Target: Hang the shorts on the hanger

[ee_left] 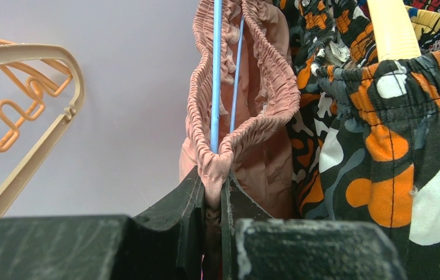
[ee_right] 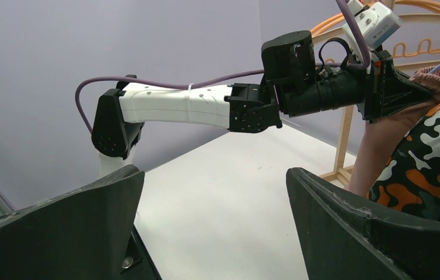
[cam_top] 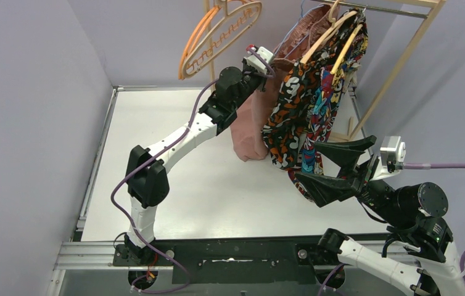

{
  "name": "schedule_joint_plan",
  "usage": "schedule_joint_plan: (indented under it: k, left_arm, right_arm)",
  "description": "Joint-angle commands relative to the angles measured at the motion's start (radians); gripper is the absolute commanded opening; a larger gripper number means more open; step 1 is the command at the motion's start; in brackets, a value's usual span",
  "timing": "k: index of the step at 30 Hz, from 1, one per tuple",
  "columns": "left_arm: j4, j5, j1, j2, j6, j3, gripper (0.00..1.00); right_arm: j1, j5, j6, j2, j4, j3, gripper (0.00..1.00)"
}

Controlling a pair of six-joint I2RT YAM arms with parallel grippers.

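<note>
The dusty-pink shorts (cam_top: 251, 132) hang at the rack, left of a patterned garment. In the left wrist view their gathered waistband (ee_left: 258, 105) is spread open, and two thin rods of the light-blue wire hanger (ee_left: 216, 76) run down inside it. My left gripper (ee_left: 213, 181) is shut on the waistband's lower fold, reaching up to it from the table (cam_top: 271, 65). My right gripper (cam_top: 313, 161) hovers open beside the patterned garment's lower edge, with nothing between its fingers (ee_right: 215, 175). From the right wrist I see the left gripper (ee_right: 404, 87) pinching the pink fabric (ee_right: 375, 151).
A black-orange-blue patterned garment (cam_top: 304, 111) hangs on pale wooden hangers (cam_top: 329, 34) right against the shorts. An orange hanger (cam_top: 196, 40) and a beige hanger (cam_top: 230, 28) hang at the back left. The wooden rack's leg (cam_top: 396, 68) slants down on the right above the white table (cam_top: 174, 179).
</note>
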Motion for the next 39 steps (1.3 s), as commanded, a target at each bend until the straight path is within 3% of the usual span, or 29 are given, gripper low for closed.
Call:
schedule_joint_plan:
  k: [1, 14, 26, 34, 39]
  left_arm:
    - [0.111, -0.007, 0.003, -0.007, -0.024, 0.033, 0.0]
    - [0.134, -0.009, 0.002, -0.029, -0.035, -0.023, 0.0]
    - [0.07, 0.019, 0.0, 0.004, -0.051, 0.061, 0.0]
    - [0.08, 0.077, -0.008, -0.103, -0.086, -0.022, 0.28]
    - [0.098, 0.072, -0.011, -0.254, -0.146, -0.189, 0.44]
  right_arm:
    - [-0.006, 0.004, -0.014, -0.006, 0.047, -0.001, 0.98]
    - [-0.006, 0.0, -0.014, -0.004, 0.053, -0.003, 0.98]
    - [-0.008, 0.002, -0.008, -0.01, 0.054, -0.007, 0.98]
    - [-0.008, 0.006, -0.002, -0.01, 0.039, -0.009, 0.98]
    - [-0.007, 0.035, 0.008, -0.016, 0.029, -0.022, 0.98]
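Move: Ahead and to the right of the left hand, which still pinches the near end of the pink shorts' waistband on the blue hanger, the rail spot for the hook lies roughly 20 cm forward, 10 cm right and 14 cm up. The wooden hanger's near end is 10 cm right and 4 cm ahead; the plastic hangers are 13 cm left and 12 cm ahead. From the idle right hand that rail spot is some 58 cm straight forward, 7 cm up. Lowering the pinched end of the waistband and blue hanger about 2 cm to settle the hook on the rail, the left hand then holds nearly still before its fingers open to roughly two fifths. The pinch ends as the hand draws back about 2 cm from the waistband, the wrist tipping some 5 degrees down. ##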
